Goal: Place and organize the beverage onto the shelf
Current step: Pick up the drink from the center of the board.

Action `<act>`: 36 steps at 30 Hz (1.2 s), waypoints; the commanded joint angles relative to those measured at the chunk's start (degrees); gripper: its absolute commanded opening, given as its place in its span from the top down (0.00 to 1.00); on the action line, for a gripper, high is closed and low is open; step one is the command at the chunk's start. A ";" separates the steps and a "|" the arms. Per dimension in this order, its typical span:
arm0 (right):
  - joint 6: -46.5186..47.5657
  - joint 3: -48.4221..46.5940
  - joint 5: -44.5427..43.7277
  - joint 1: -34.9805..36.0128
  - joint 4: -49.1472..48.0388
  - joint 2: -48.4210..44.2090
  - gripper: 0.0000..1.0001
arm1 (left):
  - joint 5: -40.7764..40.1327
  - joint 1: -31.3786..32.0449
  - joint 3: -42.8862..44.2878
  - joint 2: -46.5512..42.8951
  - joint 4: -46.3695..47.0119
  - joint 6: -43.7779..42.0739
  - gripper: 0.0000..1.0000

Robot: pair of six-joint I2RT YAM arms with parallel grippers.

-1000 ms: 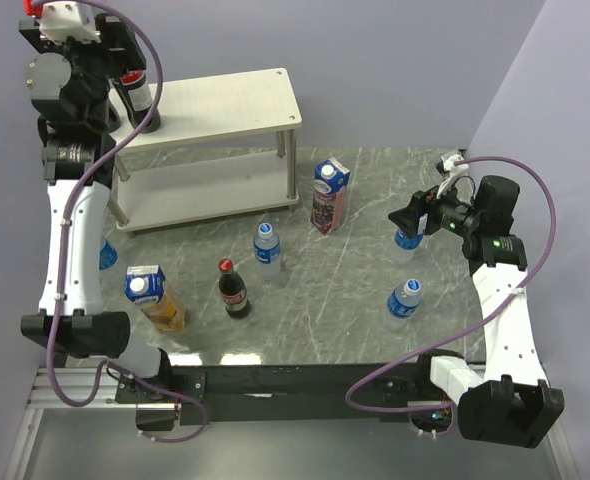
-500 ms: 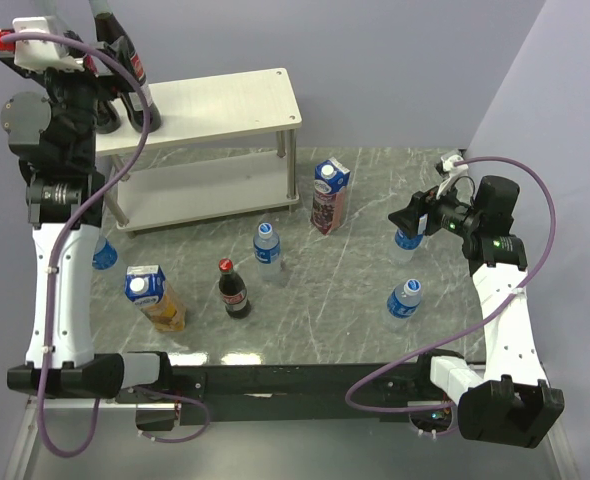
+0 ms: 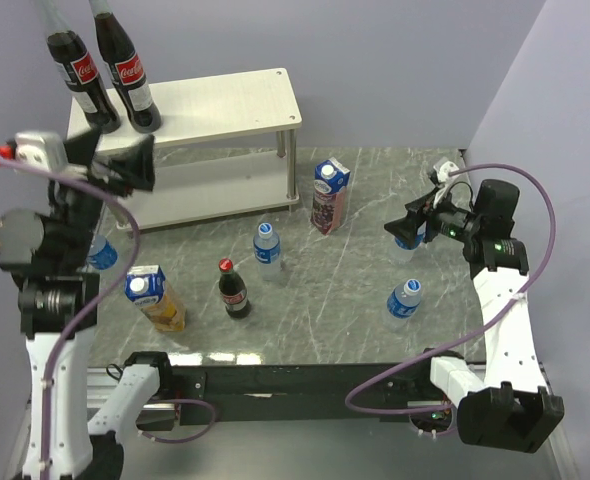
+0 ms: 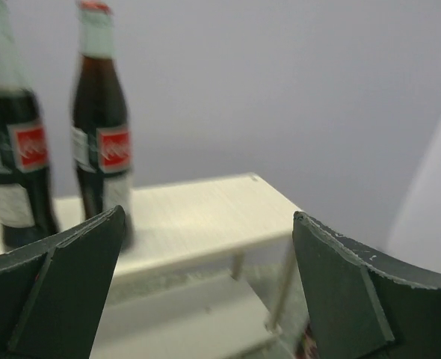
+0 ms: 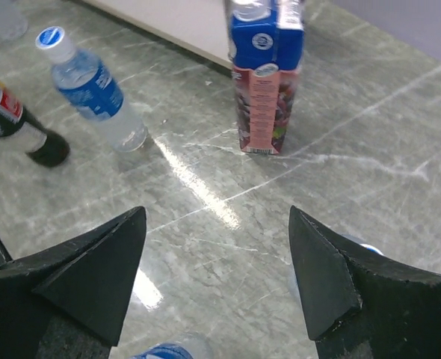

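Two cola bottles [image 3: 75, 80] [image 3: 127, 78] stand side by side at the left end of the shelf's top board [image 3: 225, 105]. My left gripper [image 3: 135, 165] is open and empty, in front of the shelf and apart from them; its wrist view shows both bottles [image 4: 11, 161] [image 4: 101, 149] and the shelf [image 4: 198, 213]. A third cola bottle [image 3: 233, 290] stands on the table. My right gripper [image 3: 407, 228] is open above a water bottle [image 3: 405, 242]. Other water bottles [image 3: 267, 248] [image 3: 405, 298] [image 3: 103, 255], the yellow carton [image 3: 157, 298] and the purple carton [image 3: 329, 195] stand on the table.
The shelf's lower board [image 3: 205, 185] holds nothing. The right wrist view shows the purple carton [image 5: 265, 78], a water bottle [image 5: 93, 90] and the cola bottle [image 5: 19, 123] on the grey marble table [image 5: 228, 217]. Walls close in at the back and right.
My left gripper has let go of a cola bottle on the shelf's top board and drawn back down toward the near side. The right gripper has shifted only slightly.
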State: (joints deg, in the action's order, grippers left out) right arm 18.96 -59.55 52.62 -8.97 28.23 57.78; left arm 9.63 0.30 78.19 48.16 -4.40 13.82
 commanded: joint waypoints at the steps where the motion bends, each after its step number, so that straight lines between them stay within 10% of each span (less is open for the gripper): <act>1: 7.20 -0.83 5.47 0.80 2.35 -3.28 0.17 | 11.80 -0.12 -6.37 -4.73 -4.91 3.40 0.00; 12: 34.48 -11.55 8.56 25.65 25.12 -0.05 0.13 | 22.37 -0.12 -33.45 -25.56 -3.33 -0.46 0.00; 20: 18.93 -17.61 -3.73 51.91 10.99 8.29 0.13 | 17.46 -0.12 -40.30 -32.68 -0.17 1.46 0.01; 36: -0.76 -29.22 -24.84 66.63 -0.98 29.14 0.18 | 6.90 -0.12 -44.88 -38.58 0.36 2.96 0.01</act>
State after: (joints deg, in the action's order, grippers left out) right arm 23.18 -85.41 33.32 56.86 32.56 85.03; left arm 19.42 0.32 33.10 10.92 -5.82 16.05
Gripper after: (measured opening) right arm 0.819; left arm 0.992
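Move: The small cola bottle stands about 37 cm to the right hand's left, some 8 cm nearer the base and 18 cm below it. The blue-capped water bottle is roughly 13 cm beyond that cola and 7 cm to its right; the orange juice carton is some 17 cm to its left and 2 cm nearer the base. From the left hand the cola lies about 13 cm right, 4 cm back and 45 cm below. Towards the small cola bottle the open right hand sweeps some 30 cm left and 15 cm back, turning counter-clockwise by about 55 degrees, then eases slightly forward and sinks to its starting height, stopping short of the bottle. The empty left hand drops about 20 cm and draws back from the shelf top, fingers open and tipping down. ##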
